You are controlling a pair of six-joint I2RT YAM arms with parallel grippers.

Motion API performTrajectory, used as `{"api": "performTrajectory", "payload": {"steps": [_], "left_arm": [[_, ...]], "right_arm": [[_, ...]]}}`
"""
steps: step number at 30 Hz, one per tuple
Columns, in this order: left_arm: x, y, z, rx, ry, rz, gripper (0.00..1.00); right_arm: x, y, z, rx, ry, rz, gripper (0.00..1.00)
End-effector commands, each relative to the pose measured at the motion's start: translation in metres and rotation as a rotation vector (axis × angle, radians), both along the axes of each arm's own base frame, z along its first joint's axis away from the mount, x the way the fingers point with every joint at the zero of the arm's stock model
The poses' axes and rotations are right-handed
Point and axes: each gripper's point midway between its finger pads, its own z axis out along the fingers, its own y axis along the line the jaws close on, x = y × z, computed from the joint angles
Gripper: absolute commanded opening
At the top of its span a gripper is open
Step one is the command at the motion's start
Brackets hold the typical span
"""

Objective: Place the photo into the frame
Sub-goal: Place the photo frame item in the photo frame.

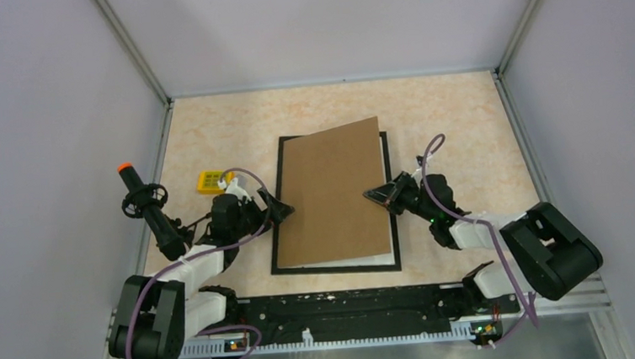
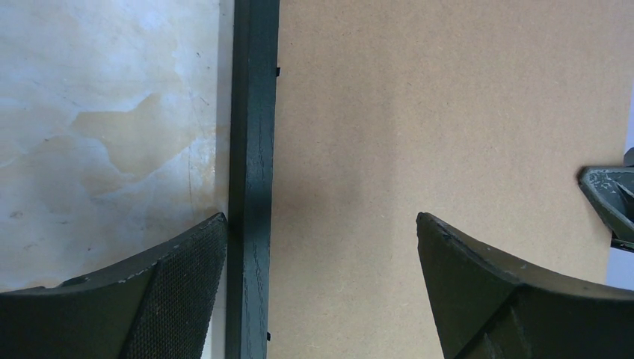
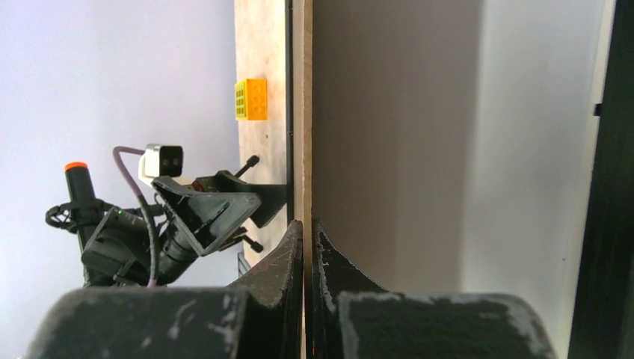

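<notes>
The black frame [image 1: 275, 233] lies flat in the middle of the table. A white sheet, the photo [image 1: 362, 261], lies inside it showing only plain white, mostly covered by a brown cardboard sheet [image 1: 332, 195]. My right gripper [image 1: 380, 195] is shut on the cardboard's right edge and holds that side lifted. The right wrist view shows the thin cardboard edge [image 3: 301, 112] pinched in the gripper [image 3: 308, 224], with the white photo [image 3: 538, 149] below. My left gripper [image 2: 320, 217] is open, straddling the frame's left bar [image 2: 253, 149] and the cardboard [image 2: 448, 112].
A yellow toy block [image 1: 210, 182] sits left of the frame. A black rod with an orange cap [image 1: 143, 204] stands by the left arm. Grey walls close in the table on three sides, and a metal rail [image 1: 349, 312] runs along the near edge.
</notes>
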Motion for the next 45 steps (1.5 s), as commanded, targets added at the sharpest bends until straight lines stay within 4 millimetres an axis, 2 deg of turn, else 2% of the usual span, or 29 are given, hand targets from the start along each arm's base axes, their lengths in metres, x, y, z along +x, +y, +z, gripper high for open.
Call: {"api": "performTrajectory", "payload": {"steps": [1, 5, 9, 14, 17, 26, 29, 33, 41, 45], "left_arm": [[-0.007, -0.008, -0.003, -0.023, 0.028, -0.042, 0.98], [-0.008, -0.007, -0.002, -0.022, 0.021, -0.044, 0.98], [-0.008, -0.007, -0.002, -0.022, 0.018, -0.042, 0.98], [-0.007, -0.007, -0.002, -0.021, 0.020, -0.044, 0.98], [-0.007, -0.007, -0.003, -0.019, 0.022, -0.047, 0.98], [-0.006, -0.008, -0.002, -0.019, 0.021, -0.048, 0.98], [-0.006, -0.008, -0.003, -0.019, 0.024, -0.047, 0.98], [-0.006, -0.007, -0.003, -0.018, 0.025, -0.046, 0.98], [-0.005, -0.008, -0.005, -0.016, 0.035, -0.051, 0.98], [-0.005, -0.009, -0.005, -0.017, 0.034, -0.055, 0.98]], "right_arm": [[-0.005, 0.014, -0.005, -0.038, -0.035, 0.068, 0.00], [-0.009, 0.007, -0.029, -0.186, 0.002, 0.100, 0.02], [-0.011, -0.006, -0.044, -0.352, 0.009, 0.125, 0.21], [-0.010, -0.011, -0.054, -0.502, 0.023, 0.179, 0.35], [-0.009, -0.017, -0.060, -0.593, 0.051, 0.186, 0.47], [-0.006, -0.034, -0.057, -0.768, 0.053, 0.191, 0.79], [-0.008, -0.036, -0.053, -0.791, 0.049, 0.200, 0.86], [-0.005, -0.046, -0.044, -0.847, 0.040, 0.174, 0.92], [-0.006, -0.069, -0.028, -0.945, 0.028, 0.124, 0.96], [-0.008, -0.066, -0.017, -0.914, 0.003, 0.128, 0.97]]}}
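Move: The right hand pinches the brown backing board by its raised right edge. The middle of the frame, where the board goes, lies about 7 cm to this hand's left, 1 cm back and 8 cm below; the frame's right rail is some 7 cm to its right, level with it and 8 cm lower. The left gripper waits open some 18 cm to the left and 5 cm lower. From the left hand the frame's middle is about 12 cm right, 1 cm back and 3 cm below. Still pinching the board's raised edge, the right hand lowers it towards the frame, then opens its fingers wide and lets go while sinking on, some 6 cm down in all. The wrist rolls about 50 degrees so the fingers point steeply down. The hand draws off about 7 cm to the right, towards the right rail, rising 2 cm at the end. ##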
